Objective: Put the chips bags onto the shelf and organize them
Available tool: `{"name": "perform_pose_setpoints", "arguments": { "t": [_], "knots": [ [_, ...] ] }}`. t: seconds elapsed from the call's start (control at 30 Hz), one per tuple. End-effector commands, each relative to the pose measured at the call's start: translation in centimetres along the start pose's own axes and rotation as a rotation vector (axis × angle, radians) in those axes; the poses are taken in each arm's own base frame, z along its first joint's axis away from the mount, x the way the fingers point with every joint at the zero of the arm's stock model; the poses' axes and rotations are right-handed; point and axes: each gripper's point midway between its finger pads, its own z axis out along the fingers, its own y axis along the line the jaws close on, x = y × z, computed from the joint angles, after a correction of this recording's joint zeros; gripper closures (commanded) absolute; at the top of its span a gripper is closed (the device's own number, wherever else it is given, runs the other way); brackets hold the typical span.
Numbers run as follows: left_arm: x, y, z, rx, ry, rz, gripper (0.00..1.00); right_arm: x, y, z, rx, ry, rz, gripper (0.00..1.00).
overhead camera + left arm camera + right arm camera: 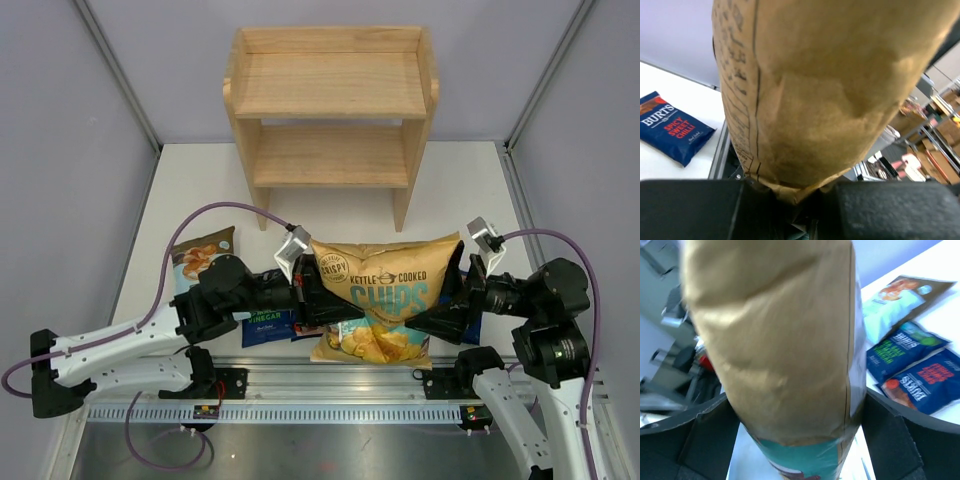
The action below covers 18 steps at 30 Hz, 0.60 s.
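A large yellow-and-teal chips bag [385, 290] hangs upright above the table's near edge, between both arms. My left gripper [312, 295] is shut on its left seam; in the left wrist view the crimped edge [790, 192] is pinched between the dark fingers. My right gripper [455, 300] stands open, its fingers [890, 435] either side of the bag's right end [785, 355]. A pale blue cassava bag [200, 255] lies flat at the left. Dark blue Burts bags [265, 325] lie under my left arm, and two of them show in the right wrist view [902, 350] [925, 382]. The wooden shelf [330, 100] stands at the back with bare tiers.
Another Burts bag [672, 132] lies flat on the white table in the left wrist view. A metal rail [330, 385] runs along the near edge under the held bag. Grey walls close the table on left and right.
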Motion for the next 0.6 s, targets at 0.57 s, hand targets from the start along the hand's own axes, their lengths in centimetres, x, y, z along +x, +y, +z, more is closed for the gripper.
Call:
{"name": "perform_pose_setpoints", "arguments": {
  "t": [0.57],
  "knots": [
    [-11.6, 1.2, -10.4, -0.170, -0.860, -0.181, 0.89, -3.4, -2.3, -1.5, 0.053, -0.569, 0.150, 0.00]
  ]
}}
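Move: The big chips bag is still pinched by the left hand at its edge, with its middle about 10 cm to that hand's right. The shelf's lower board lies some 48 cm ahead of the left hand, straight ahead sideways and 18 cm lower; the upper board is about 7 cm higher than the hand. The sweet chilli bag is 15 cm ahead, 5 cm left, far below. The big bag's middle is about 11 cm left of the already opened right hand and level with it. The big chips bag, kept in the left fingers' pinch, is carried about 8 cm left and 6 cm forward towards the shelf, rising slightly late on, while that wrist swings some 30 degrees counter-clockwise and tips the fingers up. The open right fingers come clear of the bag: that hand goes forward about 4 cm, turning clockwise, then sinks a little. ##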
